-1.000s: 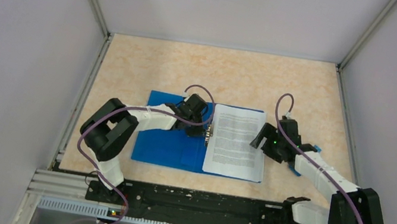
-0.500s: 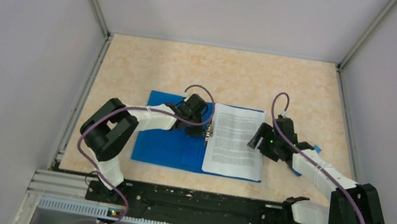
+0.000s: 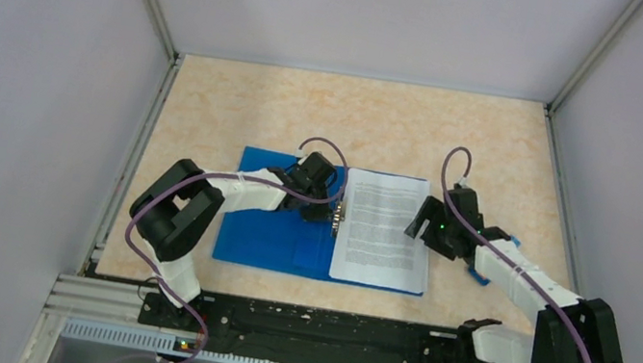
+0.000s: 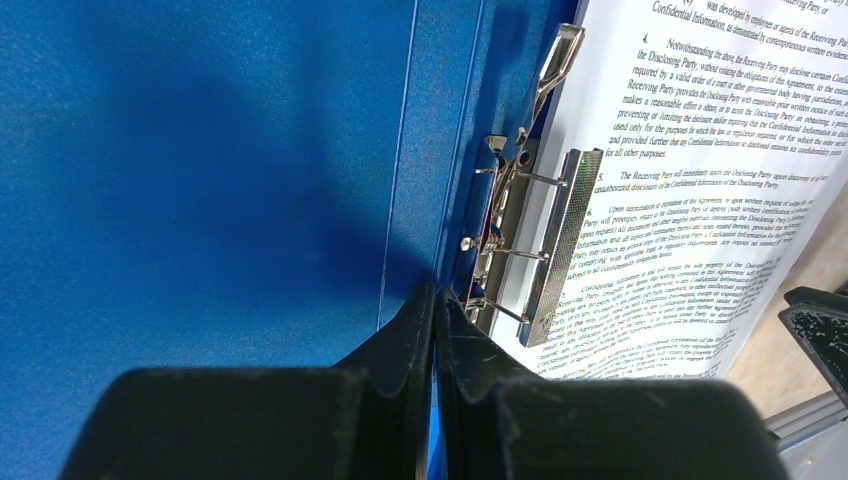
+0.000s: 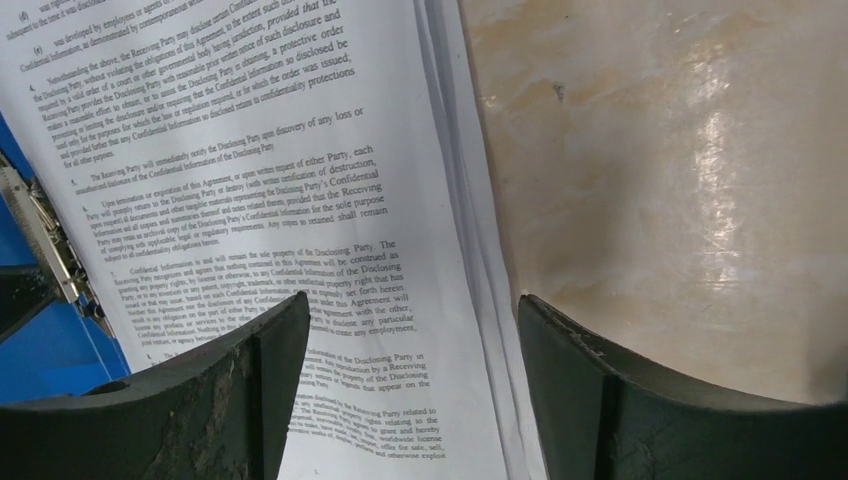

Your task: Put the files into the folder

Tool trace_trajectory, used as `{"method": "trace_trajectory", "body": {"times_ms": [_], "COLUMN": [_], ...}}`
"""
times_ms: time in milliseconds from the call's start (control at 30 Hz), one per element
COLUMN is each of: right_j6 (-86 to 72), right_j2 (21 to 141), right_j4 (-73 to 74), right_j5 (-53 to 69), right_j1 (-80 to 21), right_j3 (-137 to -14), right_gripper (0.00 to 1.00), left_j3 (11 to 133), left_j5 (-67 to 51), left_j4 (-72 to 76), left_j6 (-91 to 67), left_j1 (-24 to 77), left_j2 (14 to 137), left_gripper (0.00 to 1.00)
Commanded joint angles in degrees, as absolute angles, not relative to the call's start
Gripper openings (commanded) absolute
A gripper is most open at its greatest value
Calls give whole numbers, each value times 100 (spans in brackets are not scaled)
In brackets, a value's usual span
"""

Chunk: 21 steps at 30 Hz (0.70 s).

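The blue folder (image 3: 266,231) lies open and flat on the table. The files (image 3: 383,230), white printed sheets, rest on its right half. Their left edge sits by the metal clip (image 4: 560,245), whose bar stands raised. My left gripper (image 3: 332,211) is shut at the folder's spine, tips (image 4: 435,295) just beside the clip's base, and nothing shows between the fingers. My right gripper (image 3: 420,226) is open and low over the files' right edge. In the right wrist view (image 5: 412,305) one finger is over the printed page (image 5: 250,150) and the other over bare table.
A small blue object (image 3: 510,240) shows partly under my right forearm, right of the folder. The beige tabletop (image 3: 357,119) is bounded by grey walls on the left, right and back. The black mounting rail (image 3: 313,331) runs along the near edge.
My right gripper has shifted slightly left along the files' right edge. The left gripper and the folder have not moved.
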<state>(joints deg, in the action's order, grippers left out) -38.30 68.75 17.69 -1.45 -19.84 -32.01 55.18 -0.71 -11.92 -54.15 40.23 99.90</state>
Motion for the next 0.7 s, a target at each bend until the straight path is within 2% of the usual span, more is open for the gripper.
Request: {"method": "trace_trajectory", "body": {"times_ms": [0, 200, 333, 467, 667], "right_j6": [-3601, -3465, -3477, -3503, -3508], "right_j2": [6871, 7170, 7303, 7267, 7219], "right_j4": [1821, 1563, 1465, 1471, 1538], "right_j5": [-301, -93, -30, -27, 105], "right_j1": [-1808, -1733, -1726, -1736, -1734], "right_j3": [-3429, -3324, -3251, -3280, -3439], "right_gripper": [76, 74, 67, 54, 45], "left_j3": [5502, 5511, 5513, 5502, 5502], "left_j5": [163, 137, 115, 127, 116], "left_j4": [-1327, -1310, -1302, -1301, -1292], "left_j6": [-5406, -5398, -5405, -5405, -5414], "left_j1": [4043, 4043, 4046, 4044, 4043], "left_j2": [10154, 10184, 10208, 10196, 10199], "left_gripper": [8, 8, 8, 8, 8]}}
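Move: The outer edge of the files lies some 2 cm to the right of the right hand, level with it fore and aft and about 2 cm below, between its open fingers. The files' middle is about 9 cm to that hand's left, with the clip some 20 cm left and 2 cm farther out; the orange block is about 13 cm right and 6 cm back. From the left hand, waiting beside the clip, that edge is about 23 cm to the right. The right hand shifts about 1 cm right towards the files' outer edge, then sinks a little over 1 cm, leaning only slightly, to bring one fingertip just outside the edge and the other low over the printed sheet. As it comes down and steadies, its fingers narrow from about three-quarters open to just under half, the outer one drawing in right beside the stack's edge without having shut on it. ##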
